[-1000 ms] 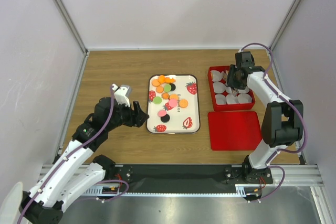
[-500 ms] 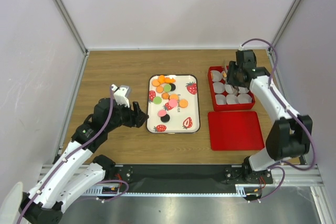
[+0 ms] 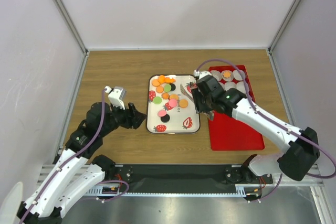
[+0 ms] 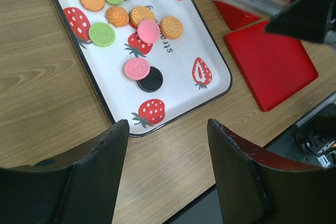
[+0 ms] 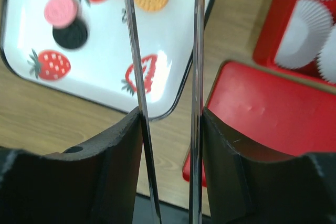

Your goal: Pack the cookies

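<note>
Several cookies [image 3: 169, 95], orange, pink, green and black discs, lie on the white strawberry tray [image 3: 190, 109]. One orange cookie [image 3: 227, 74] sits in a paper cup in the red box [image 3: 244, 73]. My right gripper [image 3: 203, 97] is part open, holding metal tongs [image 3: 186, 88], whose blades [image 5: 134, 51] are spread apart over the tray's right side; nothing shows between them. My left gripper [image 3: 139, 119] is open and empty, just left of the tray's near corner. The left wrist view shows the cookies [image 4: 137, 68] beyond its fingers [image 4: 94, 171].
The red lid [image 3: 236, 129] lies flat in front of the box, under my right forearm. White paper cups [image 5: 310, 30] fill the box. White walls and metal posts close in the wooden table on three sides.
My right arm has swung from over the red box to the tray's right edge with the tongs. The box now shows an orange cookie in a cup. My left arm has drawn back slightly.
</note>
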Robot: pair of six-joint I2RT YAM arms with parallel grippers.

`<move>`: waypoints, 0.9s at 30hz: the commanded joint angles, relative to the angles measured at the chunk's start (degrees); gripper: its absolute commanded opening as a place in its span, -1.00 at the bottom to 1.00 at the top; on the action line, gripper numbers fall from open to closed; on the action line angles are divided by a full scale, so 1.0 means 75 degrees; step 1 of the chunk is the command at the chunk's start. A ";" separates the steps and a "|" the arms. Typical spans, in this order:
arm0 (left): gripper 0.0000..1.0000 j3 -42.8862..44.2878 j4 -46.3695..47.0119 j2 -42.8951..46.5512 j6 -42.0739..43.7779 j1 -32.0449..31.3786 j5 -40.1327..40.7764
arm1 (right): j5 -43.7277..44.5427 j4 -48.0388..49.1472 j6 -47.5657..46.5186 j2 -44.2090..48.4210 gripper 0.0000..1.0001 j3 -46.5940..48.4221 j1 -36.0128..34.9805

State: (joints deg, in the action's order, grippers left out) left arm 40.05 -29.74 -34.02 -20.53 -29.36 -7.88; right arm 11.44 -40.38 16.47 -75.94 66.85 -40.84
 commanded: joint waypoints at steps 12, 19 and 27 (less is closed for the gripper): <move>0.36 -0.0008 0.0250 0.0388 -0.0039 -0.0057 -0.0016 | 0.0713 -0.0077 0.0370 -0.1007 0.08 -0.0253 -0.0976; 0.36 -0.0020 0.0262 0.0399 -0.0028 -0.0069 -0.0016 | 0.0736 -0.0065 0.0347 -0.1241 0.07 -0.0265 -0.1047; 0.36 -0.0020 0.0262 0.0399 -0.0051 -0.0093 -0.0016 | 0.0736 0.0017 0.0300 -0.1429 0.05 -0.0253 -0.1105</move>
State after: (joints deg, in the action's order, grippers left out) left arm 40.05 -29.71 -31.33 -20.53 -29.52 -7.84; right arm 15.68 -41.67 18.41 -86.11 64.49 -48.64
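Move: The right gripper holds the tongs. The round tan cookie they go for lies about 11 cm ahead of that hand, 8 cm to its left and 16 cm below. The pink cookie is level with the tan one, 6 cm farther left; the scalloped cookie is some 5 cm left of it and 3 cm farther out. The red cookie box sits roughly 20 cm ahead and 18 cm right of the hand. From the left gripper, the tan cookie is about 19 cm ahead, 17 cm right, 20 cm down. Lower the right gripper about 7 cm, easing it back 3 cm and slightly left, so the open tongs come down with one tip on either side of the round tan cookie. Do most of it early, pause, then creep lower; meanwhile roll the hand's left side down some 10 degrees and tip the fingers a little steeper. Keep hold of the tongs without squeezing. ##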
